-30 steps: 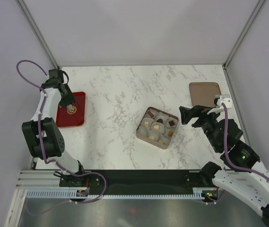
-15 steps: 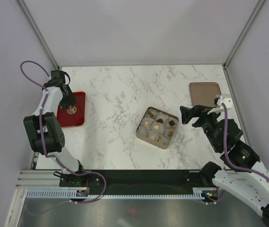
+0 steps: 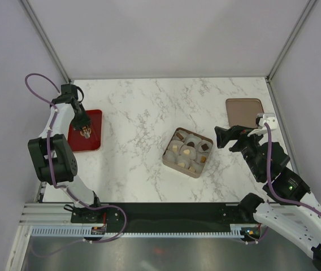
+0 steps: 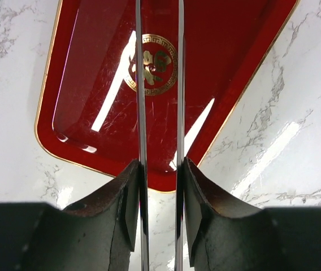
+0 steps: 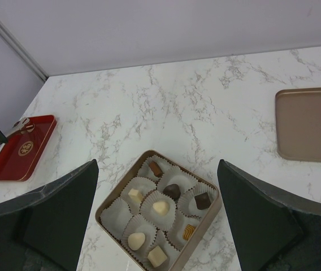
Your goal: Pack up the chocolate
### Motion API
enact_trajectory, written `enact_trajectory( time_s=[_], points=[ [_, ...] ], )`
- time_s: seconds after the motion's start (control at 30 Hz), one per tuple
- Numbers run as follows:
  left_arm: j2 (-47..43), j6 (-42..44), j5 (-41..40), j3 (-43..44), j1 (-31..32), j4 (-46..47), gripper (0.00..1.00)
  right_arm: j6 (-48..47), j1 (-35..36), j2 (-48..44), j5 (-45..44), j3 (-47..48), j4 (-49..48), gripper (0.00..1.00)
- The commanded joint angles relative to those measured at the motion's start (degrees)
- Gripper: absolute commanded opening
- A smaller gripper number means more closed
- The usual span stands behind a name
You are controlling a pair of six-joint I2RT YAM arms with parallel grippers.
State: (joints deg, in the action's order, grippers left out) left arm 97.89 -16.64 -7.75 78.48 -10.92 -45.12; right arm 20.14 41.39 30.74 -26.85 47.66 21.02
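Observation:
The square tan box (image 3: 166, 153) sits mid-table; in the right wrist view (image 5: 107, 206) several of its white paper cups each hold a chocolate (image 5: 160, 207), cream or dark, and the left cup (image 5: 115, 217) is empty. My left gripper (image 3: 85, 131) hangs over the red tray (image 3: 94, 119), its thin blades (image 4: 159, 34) a narrow gap apart, tips out of frame. In the right wrist view a small round pale piece (image 5: 27, 127) shows at those tips, above the tray (image 5: 8, 164). My right gripper (image 3: 222, 137) is wide open and empty, right of the box.
The tan box lid (image 3: 244, 112) lies flat at the back right, also seen in the right wrist view (image 5: 310, 124). The red tray (image 4: 92, 84) shows only its gold emblem (image 4: 152, 63). Grey walls close the table's back and sides.
My left arm's elbow swung slightly and its gripper sank a little lower over the red tray. The right arm and the box have not moved.

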Motion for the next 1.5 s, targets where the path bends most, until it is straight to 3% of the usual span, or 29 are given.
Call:
enact_trajectory(
  time_s=[0.0, 0.27, 0.47, 0.63, 0.77, 1.07, 1.17, 1.47],
  points=[
    [-2.08, 0.65, 1.16, 1.86, -0.33, -3.30, 0.41, 0.07, -0.08, -0.24, -0.04, 1.82, -1.15, 0.95],
    [-8.67, 0.56, 3.09, 1.59, 0.46, -7.17, 0.39, 0.34, -0.08, 0.28, 0.22, 2.35, -0.80, 0.95],
    [-14.47, 0.83, 5.55, 1.33, 4.49, -9.10, 0.37, 1.13, -0.08, 1.42, 1.18, 2.96, -0.71, 0.95],
    [-19.21, -0.67, 7.47, 3.17, 16.96, -10.51, 0.37, 1.31, -0.08, 2.57, 1.10, 3.93, -0.63, 0.95],
    [-20.80, -3.21, 6.70, 6.42, 31.26, -13.49, 0.38, 0.95, -0.08, 2.39, -0.56, 4.55, 0.16, 0.95],
    [-22.39, -12.53, 2.13, 4.49, 56.58, -18.24, 0.37, -0.81, -0.08, 1.69, -5.05, 4.46, 2.89, 0.95],
    [-22.30, -14.81, -0.07, 4.58, 62.22, -20.79, 0.36, -0.72, -0.08, 1.51, -5.05, 4.29, 3.50, 0.95],
    [-21.86, -17.98, -0.95, 3.18, 69.88, -22.90, 0.36, -0.72, -0.08, 1.34, -5.49, 4.72, 4.30, 0.95]
  ],
)
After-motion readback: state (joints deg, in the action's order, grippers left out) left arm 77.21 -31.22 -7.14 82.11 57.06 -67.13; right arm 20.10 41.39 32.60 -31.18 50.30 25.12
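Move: The left hand, holding the tongs above the near part of the red tray, is bound for the chocolate box's one empty paper cup, about 40 cm to its right, 10 cm back and 13 cm below. The white cube chocolate sits about 6 cm beyond that cup, the heart-shaped one some 6 cm farther right; the tray's middle is about 7 cm ahead and 6 cm left of the hand. From the right hand, the cup lies about 15 cm ahead, 20 cm left and 35 cm below. The left hand, keeping its squeeze on the tongs with the last chocolate in their tips, first draws back a little and lifts clear of the red tray, then sweeps fast to the right about 32 cm, climbing as it goes to end some 10 cm higher. Through the sweep it turns clockwise some 55 degrees so the tongs swing round towards the box's empty cup, and later draws strongly back, some 21 cm in all, easing off short of the box's near-left side with the tongs still raised. ##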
